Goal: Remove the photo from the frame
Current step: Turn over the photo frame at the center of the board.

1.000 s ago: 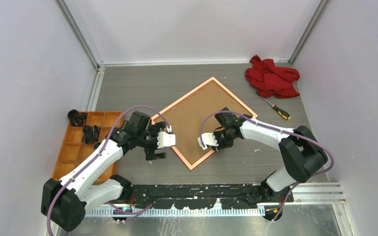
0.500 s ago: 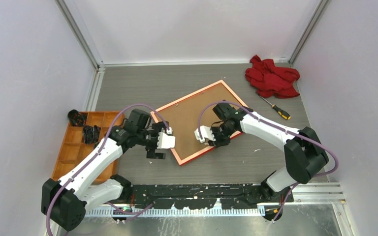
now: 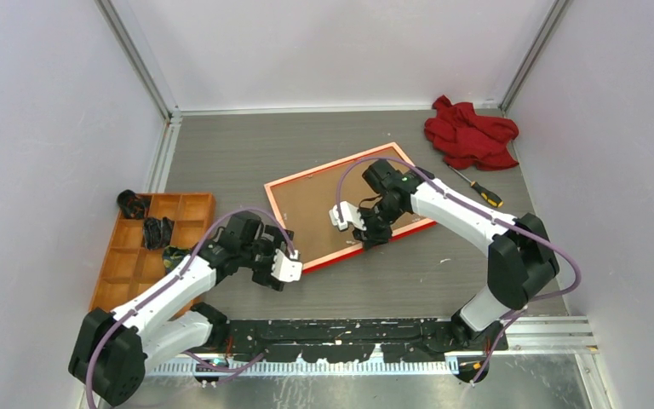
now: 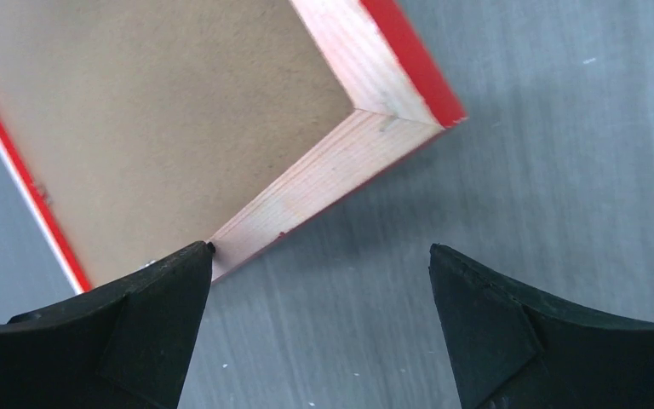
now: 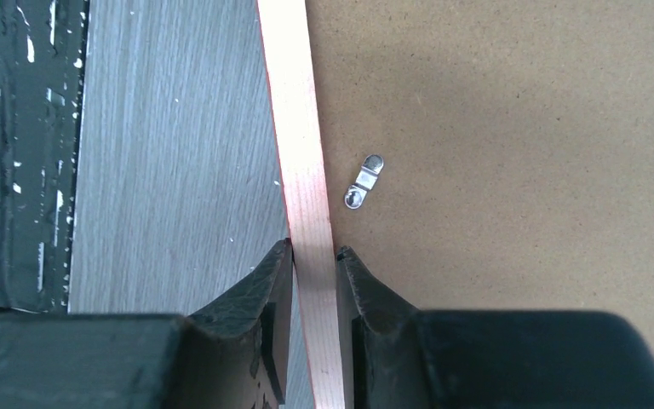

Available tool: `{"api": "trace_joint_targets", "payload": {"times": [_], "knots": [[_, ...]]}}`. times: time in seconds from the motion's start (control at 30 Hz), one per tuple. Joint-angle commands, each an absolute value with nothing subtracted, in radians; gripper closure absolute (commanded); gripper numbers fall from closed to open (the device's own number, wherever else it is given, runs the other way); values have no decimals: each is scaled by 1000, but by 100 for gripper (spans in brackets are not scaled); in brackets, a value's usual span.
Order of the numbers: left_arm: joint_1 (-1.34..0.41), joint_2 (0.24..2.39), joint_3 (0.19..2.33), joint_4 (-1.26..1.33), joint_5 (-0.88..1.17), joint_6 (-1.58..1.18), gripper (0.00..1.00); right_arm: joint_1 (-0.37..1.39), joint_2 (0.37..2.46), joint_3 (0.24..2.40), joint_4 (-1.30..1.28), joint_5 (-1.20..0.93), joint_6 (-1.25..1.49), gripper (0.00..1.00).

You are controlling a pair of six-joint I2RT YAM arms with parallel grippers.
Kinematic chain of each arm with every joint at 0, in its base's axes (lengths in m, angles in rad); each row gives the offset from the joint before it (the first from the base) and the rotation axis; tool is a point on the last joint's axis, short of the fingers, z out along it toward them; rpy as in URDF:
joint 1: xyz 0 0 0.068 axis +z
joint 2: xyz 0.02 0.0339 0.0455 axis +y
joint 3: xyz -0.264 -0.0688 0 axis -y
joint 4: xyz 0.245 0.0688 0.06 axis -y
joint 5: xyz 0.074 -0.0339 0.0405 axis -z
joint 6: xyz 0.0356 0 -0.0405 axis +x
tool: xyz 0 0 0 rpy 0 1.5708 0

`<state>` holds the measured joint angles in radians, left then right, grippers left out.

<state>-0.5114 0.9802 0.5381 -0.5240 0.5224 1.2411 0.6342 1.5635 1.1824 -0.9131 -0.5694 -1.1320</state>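
The frame [image 3: 332, 260] is tilted face down with its near rim off the table, red outside with a pale orange-pink back rim [image 5: 302, 170]. A plain brown backing board [image 3: 341, 204] fills it, so the photo is hidden. My right gripper [image 3: 366, 240] is shut on the frame's near rim, one finger [image 5: 272, 281] outside it and the other on the board side; its tips [image 5: 313, 251] pinch the rim. A small metal clip [image 5: 364, 181] sits on the board beside the rim. My left gripper [image 3: 285, 271] hangs open by the frame's near-left corner [image 4: 324, 179], holding nothing [image 4: 321, 249].
An orange compartment tray [image 3: 149, 247] with black parts stands at the left. A red cloth [image 3: 470, 132] and a screwdriver [image 3: 477, 187] lie at the back right. A black rail [image 3: 341, 328] runs along the near edge.
The frame has turned clockwise from a diamond position to nearly square, carried round by my right gripper. My left gripper has come down a little, staying open.
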Motion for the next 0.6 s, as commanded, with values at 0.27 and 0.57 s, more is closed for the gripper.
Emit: {"api": "trace_joint_targets", "payload": {"times": [0.27,0.57], "knots": [[-515,956,280,265,339,1122,2,636,1608,1385,-1067,-684,-1081,99],[-517,935,230,422,313,1066,27,624,1654,1485,-1152,-727,-1064,99]]}}
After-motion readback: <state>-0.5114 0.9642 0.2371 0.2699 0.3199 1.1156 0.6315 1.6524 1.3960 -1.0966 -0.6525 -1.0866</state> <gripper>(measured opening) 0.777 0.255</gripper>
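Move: The left gripper, wide open and pointing right and down, has the middle of the photo frame's left side about 5 cm ahead, 2 cm right and 3 cm lower. The frame's raised near left corner lies some 4 cm back, 5 cm right and 1 cm lower, and the wooden tray about 28 cm left, level fore and aft, 5 cm down. From the right gripper, already pinching the near rail, that left side is roughly 18 cm left, 4 cm ahead, 5 cm below. Bring the left gripper about 7 cm forward along the frame's left side, dipping slightly before rising, and swing its fingertips forward some 30 degrees so the rail comes between the fingers, one under the frame; begin closing them by about a fifth. Meanwhile keep the right gripper's pinch on the near rail and raise it about 3.5 cm, drifting slightly left. ##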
